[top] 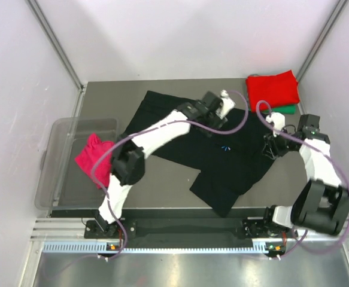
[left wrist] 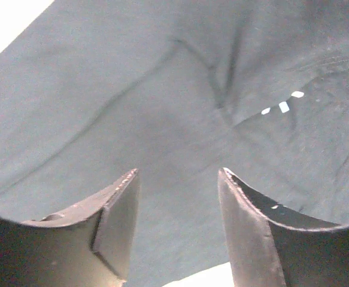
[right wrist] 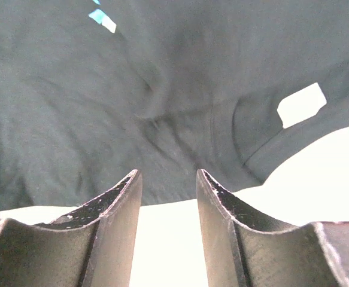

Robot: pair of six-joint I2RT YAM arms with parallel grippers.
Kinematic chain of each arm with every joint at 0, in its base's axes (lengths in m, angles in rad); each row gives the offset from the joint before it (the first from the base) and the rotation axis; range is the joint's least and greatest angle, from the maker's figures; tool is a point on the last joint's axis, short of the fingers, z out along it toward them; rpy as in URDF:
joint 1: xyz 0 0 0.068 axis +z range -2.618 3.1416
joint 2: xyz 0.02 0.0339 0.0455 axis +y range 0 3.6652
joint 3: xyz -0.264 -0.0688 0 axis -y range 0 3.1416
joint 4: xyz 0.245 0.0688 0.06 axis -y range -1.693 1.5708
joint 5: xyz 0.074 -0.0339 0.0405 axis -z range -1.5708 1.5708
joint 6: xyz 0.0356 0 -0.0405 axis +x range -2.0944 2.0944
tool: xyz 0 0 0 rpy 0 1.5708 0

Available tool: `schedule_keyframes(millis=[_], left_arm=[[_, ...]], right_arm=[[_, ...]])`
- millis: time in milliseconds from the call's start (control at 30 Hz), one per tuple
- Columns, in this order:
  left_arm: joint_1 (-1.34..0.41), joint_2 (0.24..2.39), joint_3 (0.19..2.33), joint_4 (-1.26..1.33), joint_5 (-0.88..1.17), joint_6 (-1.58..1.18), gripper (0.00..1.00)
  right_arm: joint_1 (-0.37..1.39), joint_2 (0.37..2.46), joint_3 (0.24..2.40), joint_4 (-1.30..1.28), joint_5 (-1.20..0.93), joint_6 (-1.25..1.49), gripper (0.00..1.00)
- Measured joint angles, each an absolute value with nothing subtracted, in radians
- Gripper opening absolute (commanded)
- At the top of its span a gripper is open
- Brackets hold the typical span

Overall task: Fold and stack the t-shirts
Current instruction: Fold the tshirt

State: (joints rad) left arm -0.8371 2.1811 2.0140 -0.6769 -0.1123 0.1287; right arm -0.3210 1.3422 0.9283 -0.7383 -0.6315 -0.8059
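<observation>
A black t-shirt [top: 234, 161] with a small light-blue print [top: 225, 147] lies spread and rumpled across the middle of the table. My left gripper [top: 217, 116] hovers over its far part, open, with only black cloth [left wrist: 162, 107] below the fingers and nothing between them [left wrist: 177, 176]. At the shirt's right edge my right gripper [top: 272, 146] is also open [right wrist: 168, 173], over the cloth's border near the white neck label [right wrist: 302, 104]. A folded red t-shirt [top: 273, 88] rests on a green one [top: 287, 109] at the back right. A magenta t-shirt [top: 93, 156] hangs in the bin.
A clear plastic bin [top: 60, 179] stands at the table's left side. White enclosure walls with metal corner posts [top: 57, 45] surround the table. The arm bases sit on the rail [top: 180, 230] along the near edge.
</observation>
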Motion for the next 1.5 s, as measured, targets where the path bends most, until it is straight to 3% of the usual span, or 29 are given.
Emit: schedule_keyframes(millis=[167,367,833,1033,1500], left_arm=[[-0.671,2.035,1.970,-0.664,-0.005,0.111,0.61],[-0.410,1.987,1.827,-0.632,0.076,0.083,0.61],[-0.319,2.066,1.848,-0.727,0.192,0.104,0.57],[-0.308,2.104,1.852,-0.739,0.160,0.114,0.57],[-0.310,2.133,1.922,-0.763,0.087,0.152,0.57]], right_arm=[[-0.094,1.080,0.877,-0.759,-0.592,-0.904,0.43],[0.163,1.024,0.792,-0.765,-0.551,-0.890,0.44],[0.819,1.027,0.654,-0.712,-0.345,-0.830,0.40],[0.979,1.036,0.579,-0.687,-0.221,-0.883,0.43],[1.100,1.044,0.551,-0.758,-0.197,-0.942,0.47]])
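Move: For the left hand, the middle of the t-shirt's hem lies about 26 cm left, 8 cm ahead and 11 cm below; the star print is some 8 cm right and 3 cm back. For the right hand, the near sleeve's corner lies roughly 20 cm back, 15 cm left and 8 cm below; the star is about 14 cm left and 3 cm ahead, the white label 6 cm ahead and 2 cm right. Both hands open, the left sweeps 25 cm left-forward towards the hem, the right 27 cm back-left towards the sleeve corner. ##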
